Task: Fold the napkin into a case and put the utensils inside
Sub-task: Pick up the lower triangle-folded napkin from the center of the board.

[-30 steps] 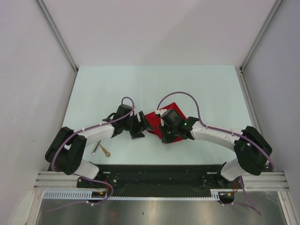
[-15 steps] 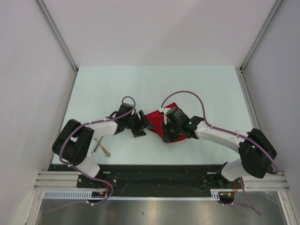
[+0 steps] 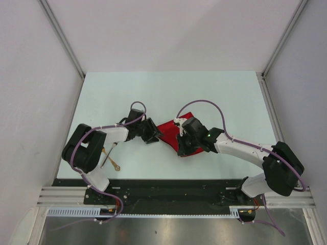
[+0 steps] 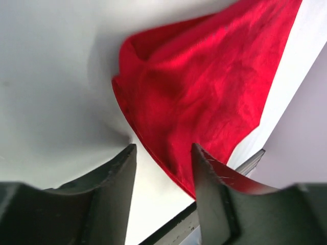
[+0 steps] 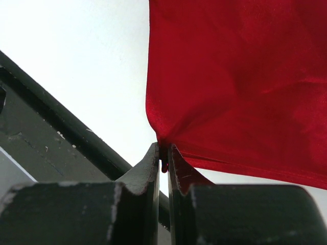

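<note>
The red napkin [image 3: 169,128] lies crumpled mid-table between the two arms. My right gripper [image 3: 182,147] is shut on its near corner; in the right wrist view the cloth [image 5: 245,76] fans out from the pinched fingertips of that gripper [image 5: 163,149]. My left gripper [image 3: 156,132] is at the napkin's left edge. In the left wrist view that gripper [image 4: 163,149] has its jaws apart, with the hem of the napkin [image 4: 204,87] running between them. Gold utensils [image 3: 110,159] lie at the near left, partly under the left arm.
The table's black front rail [image 3: 168,185] runs on the near side of both grippers. Grey walls [image 3: 30,102] bound the pale table [image 3: 168,92] on the left, right and far sides.
The left arm is still at the napkin's left edge and its jaws have narrowed. The right gripper kept its hold and shifted slightly right.
</note>
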Robot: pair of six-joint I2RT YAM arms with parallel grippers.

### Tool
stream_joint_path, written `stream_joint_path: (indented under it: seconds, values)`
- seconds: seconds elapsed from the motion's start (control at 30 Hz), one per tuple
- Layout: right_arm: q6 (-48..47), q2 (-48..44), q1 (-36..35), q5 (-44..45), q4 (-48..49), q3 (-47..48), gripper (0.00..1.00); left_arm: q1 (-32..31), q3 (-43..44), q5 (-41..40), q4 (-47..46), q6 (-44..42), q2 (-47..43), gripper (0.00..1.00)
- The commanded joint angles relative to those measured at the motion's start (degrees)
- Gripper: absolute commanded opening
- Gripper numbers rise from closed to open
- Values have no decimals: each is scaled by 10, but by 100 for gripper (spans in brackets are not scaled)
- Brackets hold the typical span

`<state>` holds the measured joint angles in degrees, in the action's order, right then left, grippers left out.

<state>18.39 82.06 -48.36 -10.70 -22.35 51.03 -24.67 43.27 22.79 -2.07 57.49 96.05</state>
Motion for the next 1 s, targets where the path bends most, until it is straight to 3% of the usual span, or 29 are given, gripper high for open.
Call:
stream_joint_path:
  seconds: [0.0,0.17,0.5,0.73,0.97]
  values:
    - [11,-34,-2,-13,22,-7,0,12,27,-6,-9,-28,9,48]
    - [19,-35,-10,-18,32,-20,0,16,30,1,-18,-38,18,40]
    - [38,-33,-33,-27,56,-38,0,51,13,-32,16,-94,-52,0]
    - [81,-26,-57,-64,122,-86,0,51,11,-67,77,-118,-75,0]
    - [111,-38,-35,-95,167,-119,0,38,52,-107,109,-111,-58,0]
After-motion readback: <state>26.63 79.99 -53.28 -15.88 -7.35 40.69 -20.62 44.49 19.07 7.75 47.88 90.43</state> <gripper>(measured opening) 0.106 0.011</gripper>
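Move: The napkin's left corner is almost between the left hand's half-open fingers, about 2 cm ahead, 2 cm to its left and 1 cm below; the napkin's middle is roughly 10 cm to that hand's right and about level fore and aft. The utensils lie some 22 cm to the left and 12 cm back of it. From the right hand, already holding the near corner, the left corner is about 11 cm ahead, 10 cm left and 5 cm lower, and the napkin's middle 9 cm straight ahead. The left hand slides about 2 cm forward and then leftward at the napkin's left corner, shuts its half-open fingers on the cloth there, lifts some 2 cm, and carries on left, ending 4 cm left of where it began after easing back and sinking about 1 cm. Meanwhile the right hand keeps its pinch on the near corner and draws it roughly 5 cm back and to the left, slow at first, sinking slightly late on as its wrist turns about 10 degrees. ##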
